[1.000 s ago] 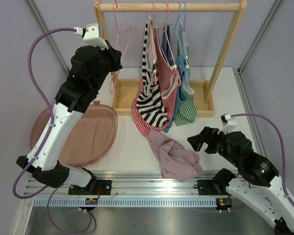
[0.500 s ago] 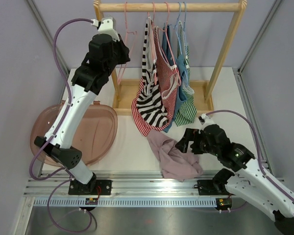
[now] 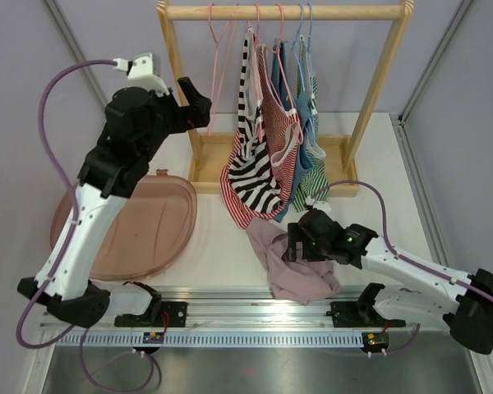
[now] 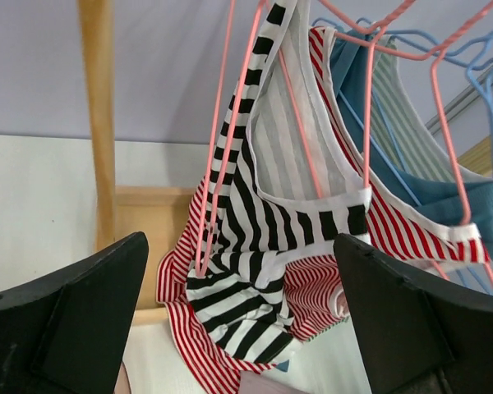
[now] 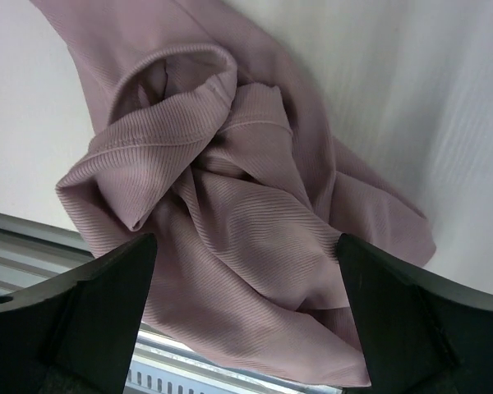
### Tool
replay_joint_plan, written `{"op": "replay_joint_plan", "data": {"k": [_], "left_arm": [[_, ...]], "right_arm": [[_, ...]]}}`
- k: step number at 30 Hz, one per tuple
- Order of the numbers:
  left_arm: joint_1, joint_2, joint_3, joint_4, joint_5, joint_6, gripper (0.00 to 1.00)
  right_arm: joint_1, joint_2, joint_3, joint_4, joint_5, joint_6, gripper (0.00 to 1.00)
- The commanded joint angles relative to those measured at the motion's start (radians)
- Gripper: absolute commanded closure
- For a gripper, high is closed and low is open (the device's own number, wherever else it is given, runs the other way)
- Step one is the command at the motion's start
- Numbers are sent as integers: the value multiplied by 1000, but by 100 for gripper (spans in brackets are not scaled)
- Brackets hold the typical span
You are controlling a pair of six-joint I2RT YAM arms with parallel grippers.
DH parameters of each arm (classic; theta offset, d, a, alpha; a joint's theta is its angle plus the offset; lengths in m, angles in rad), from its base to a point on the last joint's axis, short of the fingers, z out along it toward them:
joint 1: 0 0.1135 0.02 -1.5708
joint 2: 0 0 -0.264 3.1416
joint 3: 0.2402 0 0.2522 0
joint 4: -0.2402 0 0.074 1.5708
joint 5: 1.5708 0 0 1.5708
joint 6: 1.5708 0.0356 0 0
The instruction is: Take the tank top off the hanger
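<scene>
A mauve tank top (image 3: 294, 264) lies crumpled on the table near the front edge, off any hanger. In the right wrist view the mauve tank top (image 5: 230, 205) fills the space below my right gripper (image 5: 251, 328), which hovers open just above it without touching. From above, the right gripper (image 3: 289, 245) sits at the cloth's upper edge. An empty pink hanger (image 3: 218, 61) hangs on the wooden rail (image 3: 283, 11). My left gripper (image 3: 195, 98) stands open just left of it, holding nothing. In the left wrist view the left gripper (image 4: 242, 328) faces the pink hanger (image 4: 216, 164) and the black-and-white striped top (image 4: 263, 222).
Several more tank tops hang on the rail: black-and-white striped (image 3: 253, 156), red striped (image 3: 283, 144), blue (image 3: 300, 123) and green striped (image 3: 316, 176). A brown oval tub (image 3: 148, 226) lies at the left. The rack's wooden base (image 3: 207, 160) and posts stand behind.
My left gripper let go of the pink hanger on the rail and drew back down-left. The right arm swung left and came over the mauve tank top.
</scene>
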Motion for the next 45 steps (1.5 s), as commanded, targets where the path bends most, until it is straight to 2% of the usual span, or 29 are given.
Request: {"op": "replay_joint_plan", "data": {"k": [1,9,11,14,15,17,18,19,22,25,30,34,38,45], "left_arm": [[6,-149,-59,-17,-2,-28,1],[6,-370,-205,-166,-19,20,1],[6,-442,-248,-180,-31,29,1],[6,-550,-366,-168,-35,41,1],[6,-578,-441,-147,-29,53,1],[6,-669,-524,-120,-20,73,1],[6,-701,-597,-98,-16,79,1],[6,-726,-635,-90,-15,84,1],[6,-831,-759,-61,-26,101,1],[6,-936,-834,-42,-51,84,1],[6,-1016,-848,-85,-129,52,1],[6,-1066,-882,-88,-239,26,1],[9,-1160,-923,-71,-348,1,1],[48,-1243,-948,-99,-437,-40,1]], "right_arm": [[59,83,7,68,66,46,0],[117,282,-57,226,55,78,1],[119,311,-66,250,63,80,8],[123,365,-59,267,54,65,41],[125,376,-53,269,48,60,61],[128,365,-36,270,28,42,75],[127,346,-19,264,29,37,92],[128,329,-8,255,28,31,99],[128,250,41,217,29,11,100],[128,174,107,221,-35,-21,100],[128,140,255,319,-205,-6,100],[137,207,394,368,-305,-12,100],[165,356,576,370,-368,-49,100],[229,597,1048,257,-359,-153,100]]}}
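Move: The crumpled tank top lies almost straight below the right gripper, its middle about 8 cm down. The brown bin's middle is some 46 cm left and 11 cm ahead of this gripper, 6 cm lower. The hanging black-and-white top is about 23 cm ahead, 9 cm left and 12 cm higher. From the left gripper, up by the rack, the tank top is roughly 20 cm back, 27 cm right and 44 cm down. Lower the open right gripper about 7 cm with a little drift left, pinch the tank top, then swing it up and left towards the bin, some 28 cm up, turning the fingers leftward and counter-clockwise. Draw the open left gripper back from the hung-up hanger, then also left and down, turning about 20 degrees counter-clockwise late on. ##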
